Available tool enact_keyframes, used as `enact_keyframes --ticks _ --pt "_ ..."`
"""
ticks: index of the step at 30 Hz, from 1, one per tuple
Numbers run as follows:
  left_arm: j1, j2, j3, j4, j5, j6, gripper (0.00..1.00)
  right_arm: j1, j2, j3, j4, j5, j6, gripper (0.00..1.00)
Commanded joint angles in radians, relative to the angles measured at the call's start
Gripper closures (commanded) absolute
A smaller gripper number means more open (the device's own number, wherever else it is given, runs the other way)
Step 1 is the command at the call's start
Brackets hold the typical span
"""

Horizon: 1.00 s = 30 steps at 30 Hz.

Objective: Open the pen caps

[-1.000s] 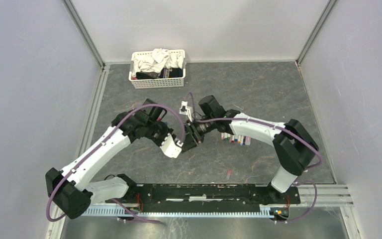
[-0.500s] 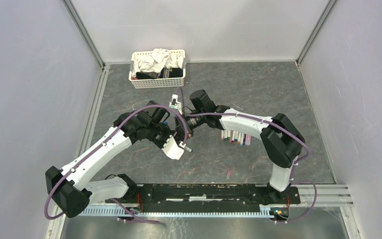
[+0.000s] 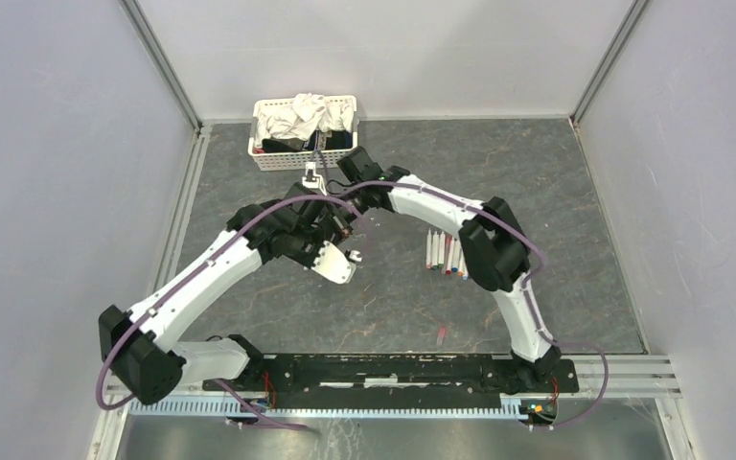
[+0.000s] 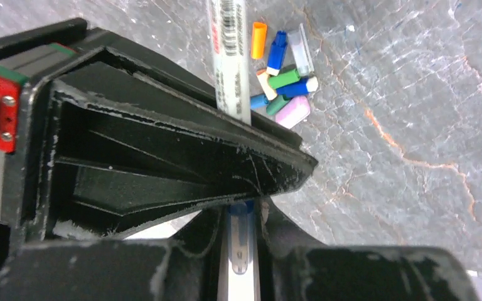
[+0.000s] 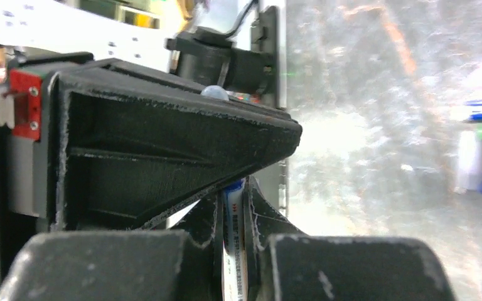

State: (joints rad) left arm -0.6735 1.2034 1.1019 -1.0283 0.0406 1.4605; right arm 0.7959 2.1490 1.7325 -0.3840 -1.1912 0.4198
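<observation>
My left gripper (image 4: pixel 241 216) is shut on a pen (image 4: pixel 229 56). A translucent blue cap (image 4: pixel 241 241) sits between its jaws, and the white barcoded barrel runs on past the upper finger. My right gripper (image 5: pixel 233 194) is shut on a white printed pen barrel (image 5: pixel 233 251) with a blue end. In the top view the left gripper (image 3: pixel 338 251) and the right gripper (image 3: pixel 343 224) meet tip to tip left of centre. A pile of loose pen caps (image 4: pixel 282 78) in orange, blue, green and lilac lies on the table beyond the left gripper. More pens (image 3: pixel 446 254) lie in a row to the right.
A white basket (image 3: pixel 304 155) of cloths stands at the back, just beyond the right gripper. One small red cap (image 3: pixel 440 333) lies alone near the front rail. Grey walls enclose the marbled table on three sides.
The right arm has swung left and away towards the basket, and its gripper has gone from partly open to shut on the pen. The left gripper has shifted slightly back, still shut.
</observation>
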Motion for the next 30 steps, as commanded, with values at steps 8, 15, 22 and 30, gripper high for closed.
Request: enact_keyframes --ticks 8,15,22,30 --pt "0.211 0.062 0.040 0.136 0.132 0.252 0.98 0.009 -0.698 -0.914 0.043 0.353 -0.136 1.00" --pt "0.089 0.074 0.109 0.123 0.166 0.095 0.98 -0.045 -0.713 -0.902 0.120 0.321 -0.120 1.00" --pt "0.084 0.056 0.057 0.170 0.212 0.035 0.98 -0.126 -0.673 -0.810 -0.010 0.369 -0.205 1.00" --pt "0.082 0.326 0.192 0.147 0.190 -0.282 0.96 -0.420 -0.673 -0.762 -0.040 0.852 -0.108 1.00"
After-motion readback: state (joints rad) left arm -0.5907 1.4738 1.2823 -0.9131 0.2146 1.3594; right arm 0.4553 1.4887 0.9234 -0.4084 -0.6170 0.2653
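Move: Both my hands hold one pen, the left on its blue cap, the right on its body. The cap pile lies about 17 cm below my left hand and 4 ahead; its orange cap is 4 cm ahead and 4 right, the pink cap 4 ahead and 4 left. From my right hand, the uncapped pens are roughly 29 cm right and 7 ahead, 17 below, with the pink highlighter at their right end, 36 right and 6 ahead. I pull the pen apart: my right hand draws the body back and right about 20 cm, sinking, while my left springs forward-left with the cap, then swings back right past its start. Keeping its grip, my right then moves forward and farther right to the uncapped pens, turning some 30 degrees clockwise; my left, still pinching the cap, ends roughly level with the pile. ##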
